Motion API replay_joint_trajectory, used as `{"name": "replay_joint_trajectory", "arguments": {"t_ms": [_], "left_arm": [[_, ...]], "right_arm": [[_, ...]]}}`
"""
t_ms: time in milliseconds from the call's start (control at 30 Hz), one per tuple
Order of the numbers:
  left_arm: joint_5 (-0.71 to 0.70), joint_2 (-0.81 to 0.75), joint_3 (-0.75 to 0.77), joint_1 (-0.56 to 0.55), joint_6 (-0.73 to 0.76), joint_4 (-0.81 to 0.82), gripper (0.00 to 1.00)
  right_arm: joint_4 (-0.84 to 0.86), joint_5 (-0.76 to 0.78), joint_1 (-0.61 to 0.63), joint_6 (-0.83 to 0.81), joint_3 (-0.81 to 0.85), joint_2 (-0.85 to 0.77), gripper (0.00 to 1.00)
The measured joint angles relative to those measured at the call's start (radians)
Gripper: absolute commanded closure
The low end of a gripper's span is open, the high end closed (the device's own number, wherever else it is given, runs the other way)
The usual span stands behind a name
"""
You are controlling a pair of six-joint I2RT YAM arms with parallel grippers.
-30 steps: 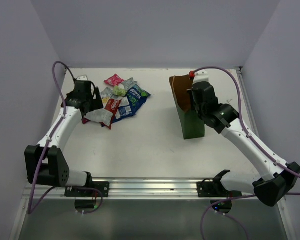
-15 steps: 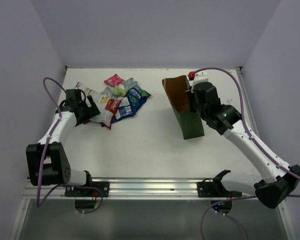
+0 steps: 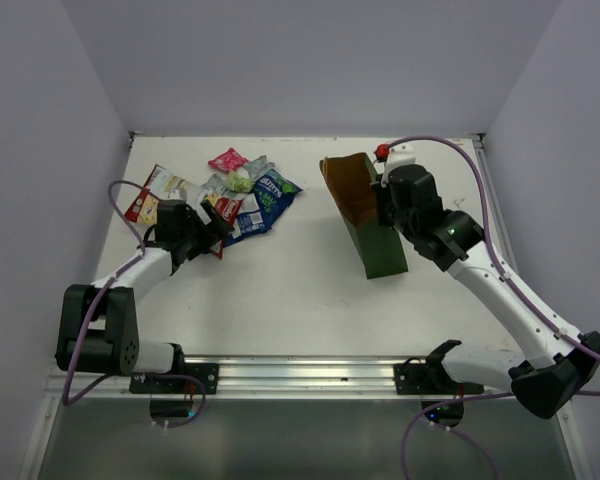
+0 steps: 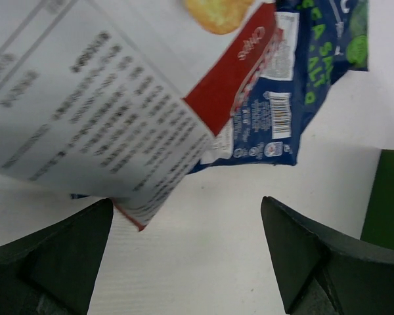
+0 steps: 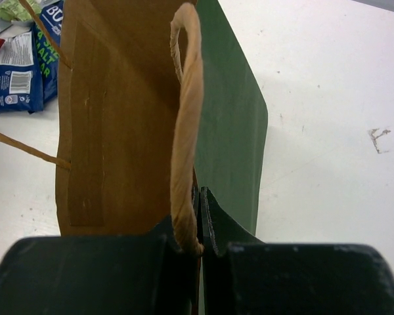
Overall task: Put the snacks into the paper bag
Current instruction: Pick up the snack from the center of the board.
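Observation:
The snacks lie in a pile at the far left: a large white-red-yellow chip bag [image 3: 148, 192], a white-red packet [image 3: 224, 212], a blue-white packet [image 3: 267, 197], a pink one [image 3: 227, 159] and a green one [image 3: 240, 181]. My left gripper [image 3: 208, 232] is open and empty, low at the pile's near edge. In the left wrist view the gripper [image 4: 186, 205] faces the white-red packet [image 4: 105, 111] and the blue-white packet [image 4: 295, 85]. The dark green paper bag [image 3: 380, 240] leans with its brown inside towards the pile. My right gripper [image 3: 386, 200] [image 5: 200, 200] is shut on the bag's rim [image 5: 223, 131], beside a tan handle [image 5: 186, 118].
White walls close the table on the left, far and right sides. A metal rail [image 3: 300, 375] with both arm bases runs along the near edge. White table [image 3: 290, 290] lies between the pile and the bag.
My left gripper has drawn back from the far left towards the pile's near edge, uncovering the large chip bag. My right gripper has tipped the bag's mouth further left.

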Motion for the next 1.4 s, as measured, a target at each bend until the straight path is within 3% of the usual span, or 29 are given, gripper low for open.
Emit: {"name": "replay_joint_trajectory", "arguments": {"t_ms": [200, 533, 667, 867, 967, 1100, 1267, 1400], "left_arm": [[0.006, 0.065, 0.027, -0.087, -0.044, 0.132, 0.01], [0.01, 0.332, 0.275, -0.181, -0.071, 0.237, 0.01], [0.02, 0.374, 0.37, -0.21, -0.066, 0.233, 0.01], [-0.012, 0.306, 0.468, -0.208, 0.022, 0.111, 0.0], [-0.011, 0.242, 0.503, -0.17, 0.077, 0.019, 0.0], [0.0, 0.168, 0.551, -0.021, 0.163, -0.079, 0.0], [0.022, 0.164, 0.62, 0.191, 0.248, -0.182, 0.0], [0.063, 0.194, 0.655, 0.297, 0.293, -0.238, 0.0]], "right_arm": [[0.0, 0.001, 0.0, 0.0, -0.003, -0.014, 1.0], [0.0, 0.001, 0.0, 0.0, -0.004, -0.021, 1.0], [0.0, 0.001, 0.0, 0.0, -0.004, -0.021, 1.0], [0.0, 0.0, 0.0, -0.001, -0.004, -0.021, 1.0], [0.0, -0.002, 0.0, 0.0, -0.004, -0.021, 1.0], [-0.001, -0.021, 0.0, 0.0, -0.004, -0.024, 1.0], [-0.002, -0.043, 0.0, 0.0, -0.004, -0.029, 1.0], [-0.003, -0.054, 0.0, 0.0, -0.004, -0.031, 1.0]]}}
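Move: The big chips bag has its middle about 8 cm to the left of the open left hand, some 4 cm ahead and 4 cm below. From that hand the blue bags lie about 8 cm right and 4 cm ahead, and the green packet 4 cm right and 10 cm ahead. The right hand still grips the paper bag's rim; from it the chips bag is nearly 40 cm left, 5 cm ahead and far below. The open left hand sweeps about 15 cm forward-right across the snacks, then rises and swings some 20 cm left. ##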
